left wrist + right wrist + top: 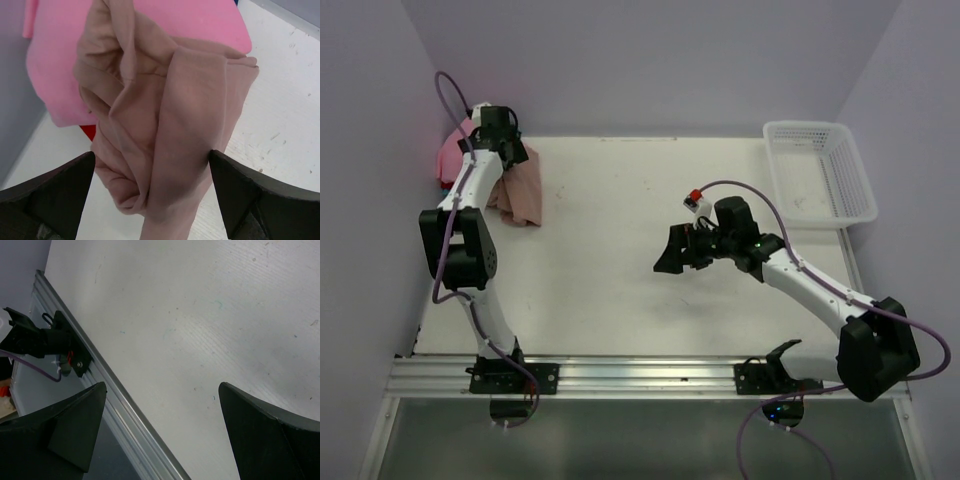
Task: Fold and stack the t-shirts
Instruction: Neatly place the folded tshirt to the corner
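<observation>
A dusty-pink t-shirt (523,190) lies crumpled at the far left of the table, partly on a folded bright pink shirt (450,155). In the left wrist view the dusty-pink shirt (165,115) fills the middle. It lies over the bright pink shirt (200,20), and a red shirt's edge (87,131) shows beneath. My left gripper (510,150) is open, and its jaws (151,160) stand wide on either side of the dusty-pink cloth. My right gripper (672,255) is open and empty above bare table mid-right (162,385).
A white lattice basket (865,190) stands at the far right corner. Purple walls close in the left, back and right sides. The metal rail at the near edge (115,405) and the left arm's base (45,340) show in the right wrist view.
</observation>
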{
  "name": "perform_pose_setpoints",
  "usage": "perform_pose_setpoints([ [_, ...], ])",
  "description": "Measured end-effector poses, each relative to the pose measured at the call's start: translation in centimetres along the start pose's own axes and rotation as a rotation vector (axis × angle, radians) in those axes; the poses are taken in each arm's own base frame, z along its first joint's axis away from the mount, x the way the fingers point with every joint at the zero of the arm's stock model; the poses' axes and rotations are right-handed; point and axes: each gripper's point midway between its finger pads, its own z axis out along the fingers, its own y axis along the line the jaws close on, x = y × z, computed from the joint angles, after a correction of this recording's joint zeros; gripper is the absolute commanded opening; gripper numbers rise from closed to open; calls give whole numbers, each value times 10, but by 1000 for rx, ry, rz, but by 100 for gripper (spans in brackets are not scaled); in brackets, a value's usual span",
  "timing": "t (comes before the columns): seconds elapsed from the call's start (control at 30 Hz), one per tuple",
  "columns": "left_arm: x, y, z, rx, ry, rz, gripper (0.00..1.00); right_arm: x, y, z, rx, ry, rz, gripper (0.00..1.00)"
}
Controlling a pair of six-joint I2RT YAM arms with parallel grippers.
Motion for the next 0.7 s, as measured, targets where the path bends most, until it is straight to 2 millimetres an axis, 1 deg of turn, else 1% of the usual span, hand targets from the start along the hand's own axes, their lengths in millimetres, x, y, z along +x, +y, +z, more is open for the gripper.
perform_pose_setpoints([
  [0.07, -12, 3, -6, -23, -23, 16, 100, 1, -1, 1, -1, 0, 0, 99],
  [0.17, -32, 2, -12, -21, -65, 21, 100, 1, -3, 4, -2, 3, 2, 99],
  [0.23, -36, 2, -9, -25, -69, 22, 100, 3, -4, 5, 0, 11, 7, 99],
  [0.27, -34, 3, -4, -30, -63, 21, 100, 3, -5, 6, 1, 14, 9, 99],
  [0.33, -23, 8, 8, -36, -28, 26, 100, 4, -5, 6, 2, 16, 10, 99],
  [0.47, 7, 24, 38, -42, 72, 26, 100, 4, -5, 6, 2, 16, 10, 99],
  [0.53, 21, 30, 49, -31, 120, 23, 100, 4, -5, 6, 1, 14, 9, 99],
  [0.6, 32, 31, 54, -5, 155, 19, 100, 3, -5, 6, 0, 12, 8, 99],
  [0.7, 42, 19, 54, 70, 187, 28, 100, 1, -4, 7, -5, 2, 9, 99],
])
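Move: The folded brown t-shirt lies under the open left hand, its middle some 9 cm below, about 3 cm back and 2 cm to the right. The pink shirt beneath it sits about 4 cm ahead and 5 cm to the left of the hand, with the red shirt under that, 1 cm ahead and 6 cm left. From the right hand, the brown shirt is roughly 25 cm ahead and 45 cm to the left, about 10 cm lower. Lifting some 3 cm first, the left hand then comes down about 10 cm onto the brown t-shirt, swinging nearly 4 cm to the left before easing back a little to the right at the bottom. It tips about 10 degrees as it sinks, fingers staying wide open, and its right finger ends nestled into the cloth. ##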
